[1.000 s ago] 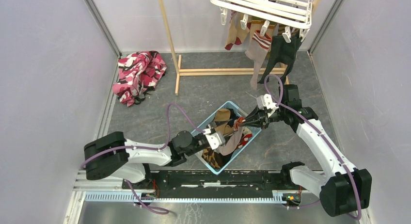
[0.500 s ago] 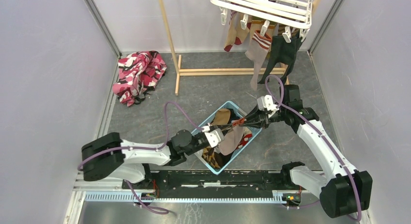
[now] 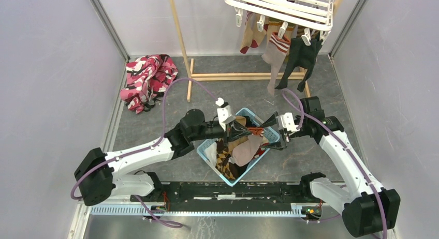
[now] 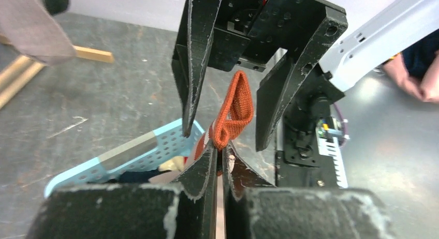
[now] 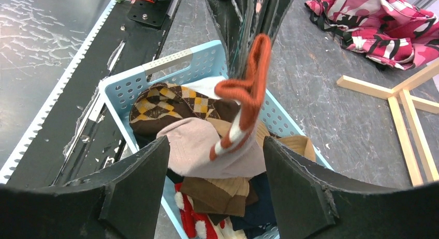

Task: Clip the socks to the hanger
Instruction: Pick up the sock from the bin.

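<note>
My left gripper is shut on the orange cuff of a grey-pink sock with red-white stripes, held above the light blue basket. The sock's body droops onto the pile of socks in the basket. My right gripper faces the left one, open, its fingers standing either side of the cuff without touching it. The white hanger hangs at the back right with tan, striped-cuff grey and black socks clipped to it.
A wooden frame stand stands on the floor under the hanger. A pink, red and black cloth lies at the back left. The basket holds an argyle sock, brown and red-white ones. Walls close both sides.
The right gripper, earlier shut on the cuff, has opened and let go. The left gripper has shut on the cuff and turned in place.
</note>
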Available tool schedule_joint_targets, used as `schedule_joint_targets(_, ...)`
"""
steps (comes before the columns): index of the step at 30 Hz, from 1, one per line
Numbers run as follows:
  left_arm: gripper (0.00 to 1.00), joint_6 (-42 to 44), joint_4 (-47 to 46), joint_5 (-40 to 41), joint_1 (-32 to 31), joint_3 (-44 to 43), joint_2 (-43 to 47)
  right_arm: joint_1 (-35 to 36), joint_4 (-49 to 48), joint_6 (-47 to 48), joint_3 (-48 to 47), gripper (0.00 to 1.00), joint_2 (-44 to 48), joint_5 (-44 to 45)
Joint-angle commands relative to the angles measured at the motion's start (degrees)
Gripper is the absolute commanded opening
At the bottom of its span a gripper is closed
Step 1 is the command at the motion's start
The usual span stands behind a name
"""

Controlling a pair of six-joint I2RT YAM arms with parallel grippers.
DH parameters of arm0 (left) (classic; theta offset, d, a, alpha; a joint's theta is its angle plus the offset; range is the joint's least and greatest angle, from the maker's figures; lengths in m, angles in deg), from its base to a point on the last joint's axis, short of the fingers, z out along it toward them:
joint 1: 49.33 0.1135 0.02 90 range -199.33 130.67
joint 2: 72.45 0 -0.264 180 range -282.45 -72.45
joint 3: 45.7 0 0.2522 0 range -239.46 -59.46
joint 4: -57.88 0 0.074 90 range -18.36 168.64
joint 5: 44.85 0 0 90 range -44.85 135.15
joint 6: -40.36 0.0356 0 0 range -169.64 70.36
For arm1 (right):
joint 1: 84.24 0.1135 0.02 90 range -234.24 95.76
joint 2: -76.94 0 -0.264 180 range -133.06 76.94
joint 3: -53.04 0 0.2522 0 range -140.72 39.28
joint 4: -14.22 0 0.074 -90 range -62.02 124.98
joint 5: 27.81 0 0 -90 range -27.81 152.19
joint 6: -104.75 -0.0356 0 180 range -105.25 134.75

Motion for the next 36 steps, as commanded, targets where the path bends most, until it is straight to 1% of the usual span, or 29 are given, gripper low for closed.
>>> schedule_joint_targets(1, 0.09, -7.7, 8.27, -5.99, 0.31, -6.51, -3.24, -0.1, -1.05, -1.56, -2.28, 0.73, 1.45, -2.2)
schedule_joint_targets(3, 0.08, -9.27, 6.94, -5.9, 0.34, -7.37, -4.51, -0.18, -5.38, -6.62, -1.5, 0.7, 1.6, -1.91)
schedule_joint_targets(7, 0.08, -10.77, 6.74, -6.63, 0.32, -9.43, -6.89, -0.17, -8.13, -10.03, -1.62, 0.54, 1.0, 0.21)
schedule_joint_targets(9, 0.08, -11.25, 7.16, -7.08, 0.46, -10.11, -7.65, -0.12, -8.15, -10.21, -2.2, 0.44, 0.96, 0.93)
schedule_joint_targets(12, 0.09, -12.54, 7.19, -8.5, 1.13, -10.69, -8.51, -0.21, -7.77, -10.01, -2.65, 0.23, 1.51, 1.6)
schedule_joint_targets(13, 0.09, -13.39, 7.29, -9.16, 1.49, -10.88, -8.66, -0.22, -7.71, -9.85, -2.57, 0.15, 1.82, 2.03)
schedule_joint_targets(14, 0.1, -13.9, 7.2, -9.79, 2.02, -11.06, -8.88, -0.14, -7.66, -9.5, -2.49, 0.09, 2.22, 2.26)
schedule_joint_targets(15, 0.1, -15.04, 6.76, -11.42, 2.89, -11.11, -9.04, -0.1, -7.61, -9.33, -2.35, 0.05, 2.61, 2.24)
schedule_joint_targets(17, 0.18, -17.47, 4.45, -13.61, 4.2, -10.49, -9.41, -0.17, -7.63, -9.15, -2.01, 0.0, 3.12, 1.58)
schedule_joint_targets(19, 0.27, -18.83, 1.88, -15.58, 5.2, -9.48, -9.61, -0.21, -7.59, -9.1, -1.87, 0.0, 3.41, 0.93)
schedule_joint_targets(20, 0.34, -18.71, 0.66, -16.27, 5.45, -8.77, -9.47, -0.2, -7.57, -9.2, -1.78, 0.0, 3.44, 0.75)
schedule_joint_targets(21, 0.44, -17.41, -0.36, -16.83, 5.58, -7.69, -9.09, -0.22, -7.57, -9.2, -1.7, 0.0, 3.36, 0.63)
schedule_joint_targets(22, 0.5, -16.31, -0.58, -17.54, 5.59, -6.7, -8.43, -0.17, -7.65, -9.3, -1.54, 0.0, 3.3, 0.48)
schedule_joint_targets(25, 0.7, -9.33, -1.46, -17.79, 5.46, -2.5, -4.94, -0.21, -7.74, -9.44, -1.34, 0.0, 3.0, -0.2)
schedule_joint_targets(27, 0.82, -2.65, -2.14, -14.05, 4.73, 1.52, -1.37, -0.15, -7.74, -9.57, -1.25, 0.0, 2.86, -0.49)
schedule_joint_targets(29, 0.92, 2.97, -5.97, -10.16, 3.38, 6.06, 2.06, -0.2, -7.8, -9.6, -1.18, 0.0, 2.68, -0.62)
schedule_joint_targets(30, 0.96, 5.98, -8.41, -8.17, 2.63, 7.99, 3.38, -0.2, -7.98, -9.75, -1.09, 0.0, 2.66, -0.57)
schedule_joint_targets(31, 0.97, 7.11, -10.85, -6.42, 1.93, 9.32, 4.11, -0.16, -8.39, -10.1, -0.84, 0.0, 2.62, -0.56)
schedule_joint_targets(33, 0.97, 8.75, -12.87, -2.65, 0.38, 9.81, 4.22, -0.2, -9.37, -11.04, -0.42, 0.0, 2.52, -0.54)
schedule_joint_targets(36, 0.95, 10.56, -14.69, 4.43, -2.6, 8.77, 1.99, -0.23, -10.07, -11.71, -0.1, 0.0, 2.06, -0.62)
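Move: The left hand already pinches the orange cuff of the sock, its middle about 2 cm to that hand's right and 1 cm below; the right hand's open fingers wait about 6 cm to its right and 3 cm lower. From the right hand, the cuff is about 3 cm left and 2 cm up, and the bin's middle some 10 cm left, 8 cm back and 16 cm down, with the argyle sock roughly 17 cm left, 15 cm back and 17 cm down. The right fingers close on the orange cuff, nearly in place and rising about 1.5 cm, while the left hand brings it some 2.5 cm right and a little down to them. The left fingers then open wide and let go; that hand backs off about 4 cm to the left, sinking and swinging towards the base, its wrist rolling nearly 20 degrees and back. ##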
